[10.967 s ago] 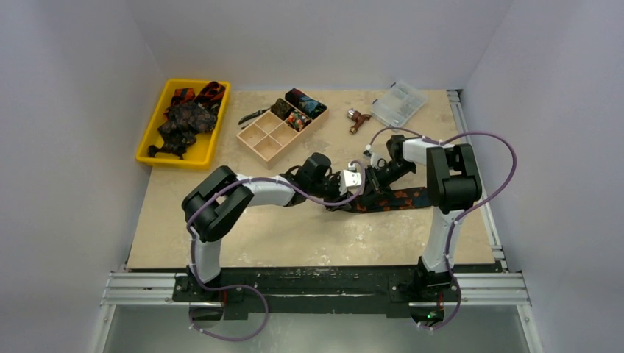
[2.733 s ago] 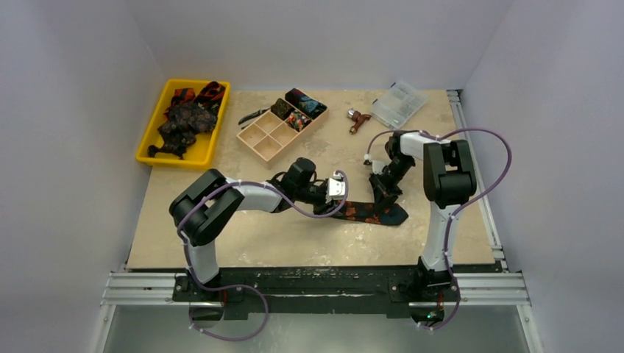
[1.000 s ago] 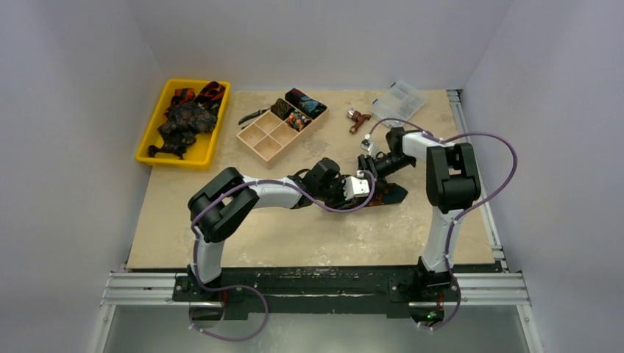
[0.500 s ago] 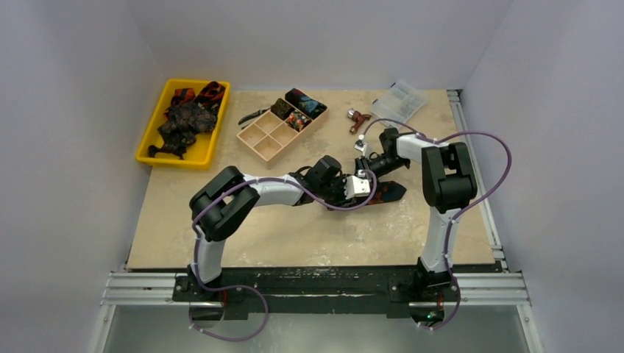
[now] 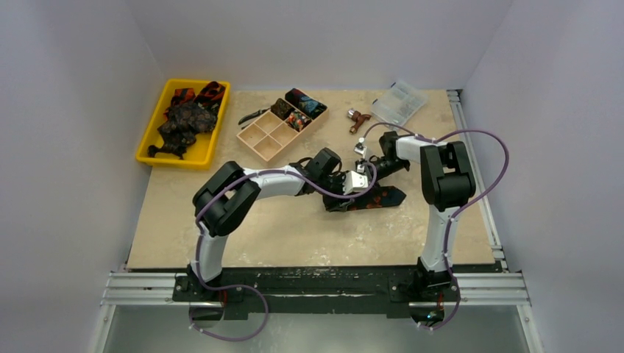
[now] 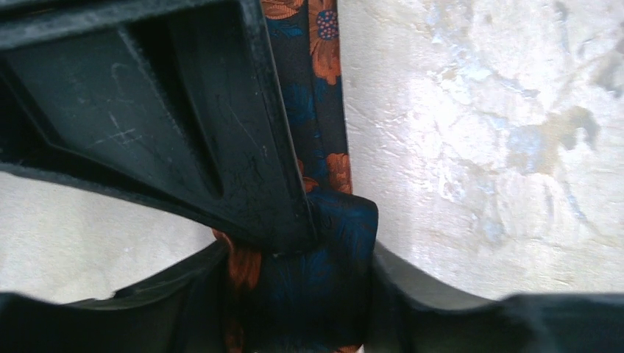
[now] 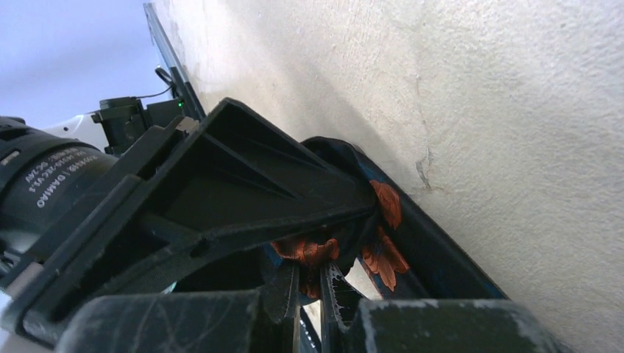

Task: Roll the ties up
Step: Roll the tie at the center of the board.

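Note:
A dark tie (image 5: 380,198) with orange flowers lies mid-table, its near end rolled up. In the left wrist view the roll (image 6: 331,254) sits between my left gripper's (image 6: 298,293) fingers, touching both, while the flat strip (image 6: 324,88) runs away over the table. My right gripper's finger (image 6: 184,110) reaches in from the upper left onto the roll. In the right wrist view my right gripper (image 7: 309,271) is shut, pinching orange fabric of the tie (image 7: 384,257). From above, the left gripper (image 5: 352,185) and right gripper (image 5: 363,170) meet at the roll.
A yellow bin (image 5: 151,141) at the back left holds several loose ties (image 5: 188,118). A wooden compartment tray (image 5: 266,140) has rolled ties (image 5: 302,107) in its far cells. Pliers (image 5: 254,115), a red-handled tool (image 5: 358,118) and a clear plastic box (image 5: 399,103) lie along the back.
My right gripper has closed on the tie's fabric at the roll. It has shifted slightly left and back, and more of the tie's flat tail now shows.

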Action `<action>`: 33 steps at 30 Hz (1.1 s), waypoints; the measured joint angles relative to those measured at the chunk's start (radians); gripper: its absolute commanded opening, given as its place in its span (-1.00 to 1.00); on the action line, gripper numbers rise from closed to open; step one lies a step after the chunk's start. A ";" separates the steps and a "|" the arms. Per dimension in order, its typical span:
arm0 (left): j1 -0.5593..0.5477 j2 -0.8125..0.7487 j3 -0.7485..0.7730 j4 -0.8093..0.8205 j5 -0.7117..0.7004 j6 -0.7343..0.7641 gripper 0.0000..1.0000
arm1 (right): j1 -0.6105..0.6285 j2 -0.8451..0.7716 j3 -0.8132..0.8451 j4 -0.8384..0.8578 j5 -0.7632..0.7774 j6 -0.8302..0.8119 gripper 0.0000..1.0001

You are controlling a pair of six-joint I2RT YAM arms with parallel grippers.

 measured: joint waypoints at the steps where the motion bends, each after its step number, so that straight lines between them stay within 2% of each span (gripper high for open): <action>1: 0.005 -0.001 -0.003 0.001 0.017 -0.013 0.22 | 0.000 0.000 -0.005 0.001 0.003 0.001 -1.00; 6: 0.028 -0.042 -0.079 0.072 0.066 -0.074 0.29 | 0.002 -0.008 -0.024 0.018 0.019 0.005 -1.00; 15: 0.047 -0.105 -0.248 0.306 0.092 -0.194 0.32 | 0.010 -0.027 -0.043 0.040 0.098 0.013 -1.00; 21: 0.055 -0.102 -0.261 0.357 0.087 -0.212 0.26 | 0.010 -0.008 -0.036 0.039 0.177 0.018 -1.00; 27: 0.055 -0.093 -0.257 0.374 0.085 -0.229 0.35 | 0.022 -0.004 -0.011 0.012 0.213 0.026 -1.00; 33: 0.056 -0.091 -0.257 0.437 0.089 -0.322 0.39 | 0.026 -0.005 -0.010 0.010 0.222 0.028 -1.00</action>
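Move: The rolled part of the tie lies between the left fingers, about 1 cm to the right of the left hand point and level with it. From the right hand, whose shut fingers already pinch the roll, its middle is roughly 2 cm left, 1 cm back and 2 cm below. The unrolled tail runs right along the board, its pointed tip some 12 cm right of the right hand, neither ahead nor back, 4 cm lower. The brown tool stands about 19 cm straight ahead of the right hand. Keep the right fingers shut on the tie's fold and take it down about 3 cm and 2 cm right, over the tail, tipping the fingers steeper. Meanwhile loosen the left fingers wider around the roll's ends, ease back and left 1.5 cm, then come forward and right again and rise, the fingers tilting some 15 degrees shallower. ##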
